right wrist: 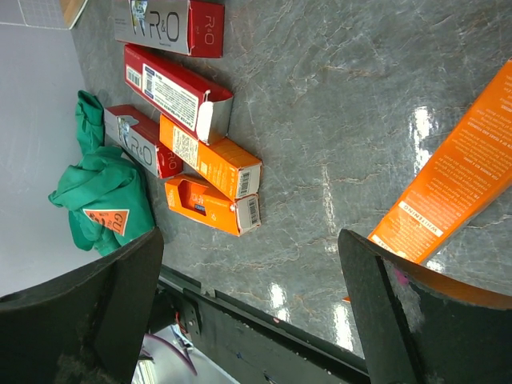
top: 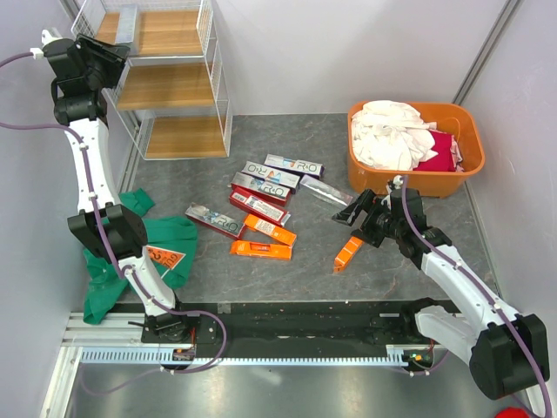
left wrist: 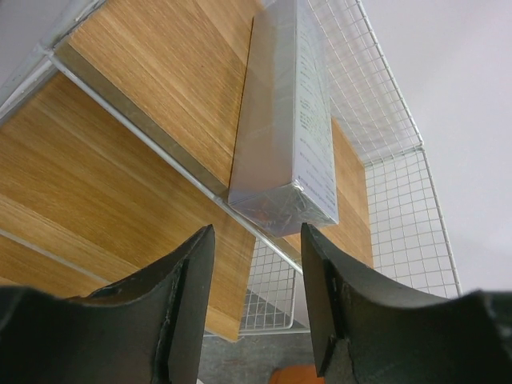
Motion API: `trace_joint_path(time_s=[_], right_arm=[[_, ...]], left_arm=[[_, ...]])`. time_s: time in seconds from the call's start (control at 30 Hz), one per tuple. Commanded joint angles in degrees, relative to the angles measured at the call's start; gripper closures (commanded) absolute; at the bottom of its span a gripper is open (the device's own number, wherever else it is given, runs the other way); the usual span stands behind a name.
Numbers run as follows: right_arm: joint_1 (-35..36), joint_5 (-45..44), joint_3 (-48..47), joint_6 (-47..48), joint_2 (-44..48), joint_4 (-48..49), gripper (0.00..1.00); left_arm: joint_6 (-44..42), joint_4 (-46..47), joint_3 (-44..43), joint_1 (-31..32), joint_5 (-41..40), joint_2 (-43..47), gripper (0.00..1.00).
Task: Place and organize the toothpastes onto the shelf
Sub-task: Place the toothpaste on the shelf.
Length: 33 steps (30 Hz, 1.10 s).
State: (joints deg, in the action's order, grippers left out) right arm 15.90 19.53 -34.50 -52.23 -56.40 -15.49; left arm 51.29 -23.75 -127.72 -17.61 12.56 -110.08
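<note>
The shelf (top: 174, 137) is a white wire rack with wooden boards at the back left. A silver-grey toothpaste carton (left wrist: 288, 120) lies on its top board (left wrist: 144, 88), also visible from above as the silver carton (top: 127, 26). My left gripper (left wrist: 256, 240) hovers just short of that carton's near end, jaws apart and empty; from above the left gripper (top: 111, 54) is raised at the rack's top tier. Several toothpastes (top: 261, 205) lie on the grey floor. My right gripper (right wrist: 248, 240) is wide open and empty, with an orange carton (right wrist: 456, 184) beside its right finger.
An orange tub (top: 452, 187) of laundry stands at the back right. A green cloth (top: 161, 244) lies by the left arm's base. A single orange carton (top: 348, 252) and a silver one (top: 326, 189) lie near the right gripper (top: 355, 218).
</note>
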Motion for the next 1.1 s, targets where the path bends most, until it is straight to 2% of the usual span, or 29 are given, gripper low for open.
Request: trace_joint_path(time_s=[0.0,0.23,0.33,0.6,0.73,0.87,1.07], right_arm=[[-0.1,0.2,0.2,0.5,-0.5,1.2,0.02],[-0.2,0.2,0.0,1.2,0.0,1.2,0.02],[-0.2,-0.2,-0.2,1.8,0.0,1.2,0.02],[-0.2,-0.5,-1.2,4.4,-2.0,1.1,0.02],[-0.2,-1.0,-2.8,7.0,-4.0,-0.2,0.02],[-0.2,-2.5,-4.5,9.7,-6.5,-1.8,0.02],[-0.2,-5.3,-8.9,14.0,-10.2,-4.1,0.02]], left_arm=[[0.6,2.4,-1.0,0.2,-0.5,0.4,0.42],[-1.4,2.3,-0.1,0.2,0.9,2.1,0.30],[-2.8,3.3,4.4,0.5,2.6,6.1,0.25],[-6.1,11.2,29.2,3.4,6.4,21.8,0.20],[-7.5,12.1,40.3,5.6,8.4,28.4,0.18],[-9.2,12.4,48.1,9.0,9.8,34.0,0.17],[-13.8,11.2,58.0,17.0,7.8,37.4,0.16]])
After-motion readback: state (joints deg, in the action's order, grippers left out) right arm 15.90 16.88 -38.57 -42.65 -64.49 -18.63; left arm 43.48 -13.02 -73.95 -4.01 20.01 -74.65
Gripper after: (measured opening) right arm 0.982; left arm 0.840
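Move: The toothpaste just placed on the top shelf lies about 11 cm ahead of the left hand, 1 cm to its right and at its height. The red toothpaste on the table is about 26 cm back, 31 cm right and 43 cm below; the clear-wrapped toothpaste is 22 cm back, 49 cm right, equally low. From the right hand, the red one lies roughly 4 cm ahead, 24 cm left, 12 cm below. Opening wider, the left hand swings about 24 cm right, back and down from the shelf towards the toothpastes. ##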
